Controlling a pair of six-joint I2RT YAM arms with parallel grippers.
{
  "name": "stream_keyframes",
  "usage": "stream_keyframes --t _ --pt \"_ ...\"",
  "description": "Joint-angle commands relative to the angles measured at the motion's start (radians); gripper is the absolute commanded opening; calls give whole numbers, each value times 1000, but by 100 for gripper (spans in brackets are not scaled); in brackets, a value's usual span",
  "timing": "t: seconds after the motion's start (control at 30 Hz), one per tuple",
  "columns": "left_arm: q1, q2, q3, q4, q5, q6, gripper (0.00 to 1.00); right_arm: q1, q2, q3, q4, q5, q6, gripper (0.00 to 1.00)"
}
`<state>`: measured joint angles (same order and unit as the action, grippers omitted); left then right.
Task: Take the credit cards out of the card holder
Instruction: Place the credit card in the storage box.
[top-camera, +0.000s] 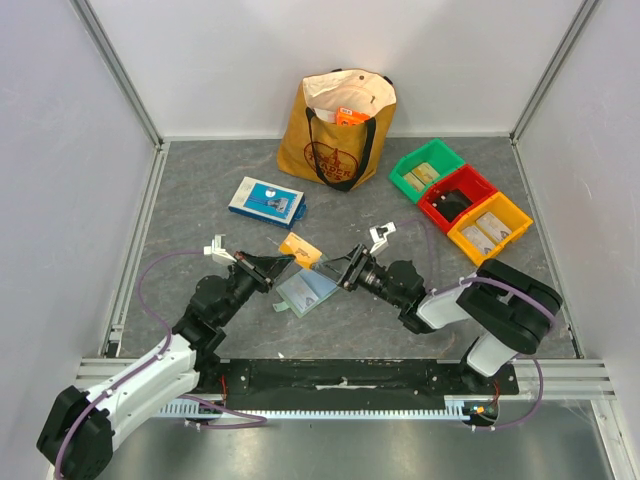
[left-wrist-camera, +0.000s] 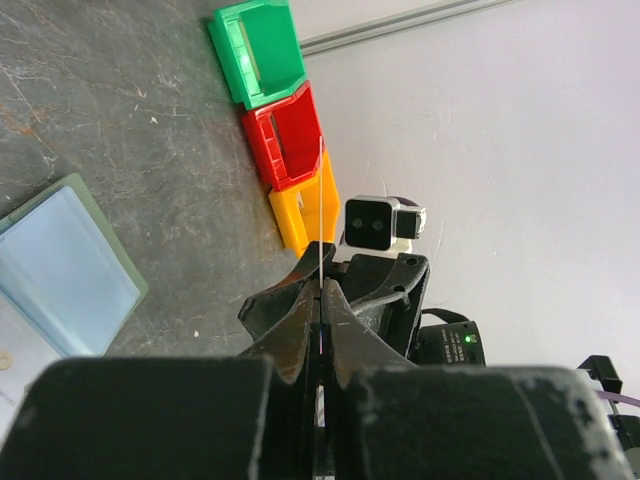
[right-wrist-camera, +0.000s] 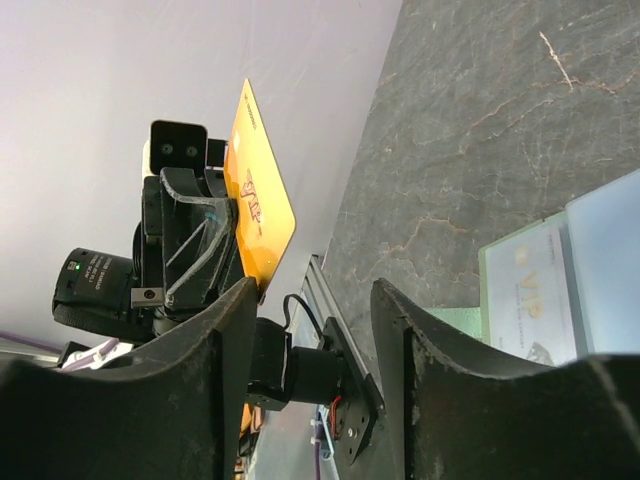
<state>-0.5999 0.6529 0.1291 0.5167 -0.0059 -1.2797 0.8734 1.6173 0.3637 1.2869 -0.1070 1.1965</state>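
The pale green card holder (top-camera: 305, 290) lies open on the table between the two arms, its bluish clear pockets facing up (left-wrist-camera: 60, 265). A pale card marked VIP (right-wrist-camera: 530, 300) sits in one pocket. My left gripper (top-camera: 280, 262) is shut on an orange credit card (top-camera: 300, 247), held above the table just behind the holder. That card shows edge-on in the left wrist view (left-wrist-camera: 320, 200) and as an orange face in the right wrist view (right-wrist-camera: 258, 200). My right gripper (top-camera: 335, 272) is open and holds nothing, its tips (right-wrist-camera: 315, 290) at the holder's right edge, facing the orange card.
A tan tote bag (top-camera: 338, 125) stands at the back. A blue-and-white flat box (top-camera: 267, 200) lies at back left. Green (top-camera: 427, 170), red (top-camera: 457, 195) and yellow (top-camera: 490, 226) bins sit in a row at the right.
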Motion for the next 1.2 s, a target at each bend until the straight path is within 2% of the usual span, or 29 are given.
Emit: stream_keyframes --t 0.0,0.27,0.4,0.47,0.57,0.7,0.8,0.9,1.0,1.17 --pt "-1 4 -5 65 0 -50 2 4 10 52 207 9 -15 53" --pt "-3 31 -9 89 27 -72 2 3 30 76 267 -16 -15 32" --pt "-5 44 -11 103 40 -76 2 -2 26 64 275 -8 -21 6" --pt "-3 45 -9 94 41 -73 3 -14 20 57 284 -11 -23 0" --pt "-1 15 9 4 15 -44 20 -43 1 37 270 -22 -25 0" --pt "25 -42 78 -226 -20 67 44 -117 -37 3 227 -37 -32 0" --pt "67 -64 176 -415 -28 184 57 -186 -89 -12 149 -51 -61 0" --pt "133 -53 295 -577 1 336 67 -276 -151 -12 28 -72 -97 0" --pt "238 23 421 -739 79 466 73 -420 -204 10 -125 -103 -126 0" --pt "393 152 569 -903 227 647 89 -623 -254 136 -479 -100 -237 0"
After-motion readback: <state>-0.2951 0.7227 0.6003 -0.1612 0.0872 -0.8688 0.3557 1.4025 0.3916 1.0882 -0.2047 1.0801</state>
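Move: The left gripper already holds the orange credit card, whose middle lies about 3 cm right and 2 cm ahead of its pads. From the open right gripper the card's middle is roughly 4 cm left and 3 cm ahead, about level. The green storage box stands some 33 cm ahead and 28 cm right of the right hand, the red box 25 ahead and 34 right, both around 14 lower. The card holder lies about 15 cm beneath, 2 cm left. Ease the right gripper up a centimetre or two at the card's right end and shut its fingers to pinch it while the left keeps its hold nearly still. Then open the left wide and draw it off left and forward, rolling some 25 degrees, as the right sweeps the card about 15 cm right and 12 forward towards the green storage box, turning clockwise. ##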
